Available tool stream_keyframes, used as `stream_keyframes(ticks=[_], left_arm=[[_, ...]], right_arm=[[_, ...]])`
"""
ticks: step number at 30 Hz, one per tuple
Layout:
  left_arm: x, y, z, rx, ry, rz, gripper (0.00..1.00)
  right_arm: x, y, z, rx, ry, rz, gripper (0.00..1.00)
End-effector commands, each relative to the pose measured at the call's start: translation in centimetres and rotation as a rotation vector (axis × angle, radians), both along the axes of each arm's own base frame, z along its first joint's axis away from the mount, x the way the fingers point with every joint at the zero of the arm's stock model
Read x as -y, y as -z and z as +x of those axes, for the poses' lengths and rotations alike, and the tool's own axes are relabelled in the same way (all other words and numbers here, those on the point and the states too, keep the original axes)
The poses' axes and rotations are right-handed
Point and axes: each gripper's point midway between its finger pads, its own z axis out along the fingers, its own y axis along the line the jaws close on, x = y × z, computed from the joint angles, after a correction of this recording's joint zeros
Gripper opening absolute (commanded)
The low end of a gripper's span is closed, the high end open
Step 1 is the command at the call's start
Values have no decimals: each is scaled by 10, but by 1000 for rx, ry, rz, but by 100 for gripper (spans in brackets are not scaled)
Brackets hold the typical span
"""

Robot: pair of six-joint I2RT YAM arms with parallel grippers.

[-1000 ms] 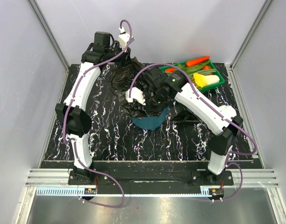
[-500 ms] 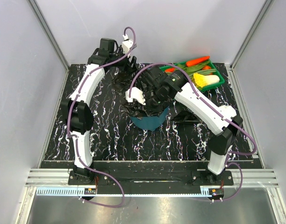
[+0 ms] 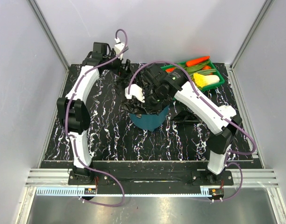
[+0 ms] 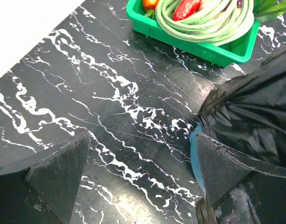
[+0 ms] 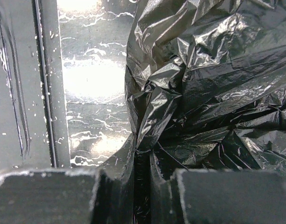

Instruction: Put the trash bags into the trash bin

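Observation:
The teal trash bin [image 3: 151, 122] stands mid-table, and a sliver of its rim [image 4: 194, 154] shows in the left wrist view. A glossy black trash bag [image 3: 133, 106] is bunched over its top and spills over the left rim. My right gripper [image 3: 146, 100] hovers over the bin, shut on a fold of that trash bag [image 5: 180, 93], with film pinched between its fingers [image 5: 213, 196]. My left gripper [image 3: 123, 65] is at the back of the table, behind the bin. It is open [image 4: 142, 137] with only bare tabletop between its fingers; the trash bag [image 4: 255, 107] lies just to its right.
A green tray [image 3: 217, 80] of vegetables sits at the back right, its wall [image 4: 199, 46] near the left gripper. A dark crumpled shape [image 3: 184, 115] lies on the table right of the bin, under the right arm. Grey walls enclose the black marbled table [image 3: 110, 135].
The left gripper opened and let go of the trash bag. The stretched film dropped back toward the bin, and the left arm moved lower. The right gripper kept its hold.

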Motion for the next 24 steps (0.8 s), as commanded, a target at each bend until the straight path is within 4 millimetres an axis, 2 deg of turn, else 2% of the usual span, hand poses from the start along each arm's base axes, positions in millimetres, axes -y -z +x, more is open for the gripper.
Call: stream_keyframes(ticks=[1, 5, 7, 10, 13, 14, 19, 22, 24], left_arm=[[-14, -82, -12, 168, 4, -54, 99], [-21, -104, -21, 197, -8, -62, 99], [-24, -115, -26, 207, -23, -73, 99], [-26, -132, -35, 213, -46, -98, 99], [-24, -146, -52, 191, -53, -141, 99], [-24, -147, -58, 171, -60, -158, 99], [-21, -138, -96, 41, -105, -247, 99], [-25, -120, -113, -44, -162, -260, 99], [-20, -111, -127, -91, -163, -277, 99]], right_arm=[[2, -16, -3, -8, 49, 8, 5], [2, -21, -3, -9, 68, 21, 8], [0, -24, -5, -17, 72, 33, 13], [-1, -24, -7, -31, 85, 36, 22], [-2, -20, -8, -51, 103, 39, 35], [-3, -19, -8, -55, 107, 43, 40], [-4, -13, -4, -39, 135, 46, 45], [-4, -12, -3, -34, 146, 51, 46], [-5, -11, -3, -35, 149, 53, 47]])
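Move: The trash bin, its mouth draped with the trash bag, has its middle about 13 cm back, 11 cm right and 11 cm below the open left hand. The green vegetable basket is some 35 cm right and 7 cm ahead of that hand, about 20 cm lower. From the right hand, pinching bag film at the near rim, the bin's middle is 10 cm ahead, 3 cm right and 13 cm below; a folded black bag lies roughly 22 cm right, 7 cm ahead, 23 cm lower. Upward first, with a drift of about 3 cm left, the empty left hand climbs some 12 cm clear of the bag beside the bin, then swings back about 10 cm along the bin's left side, fingers wide open and tilting slightly less steeply down. The right hand stays nearly in place at the near rim, turns a little clockwise and opens partway, loosening its pinch on the film, then dips a centimetre or two. ##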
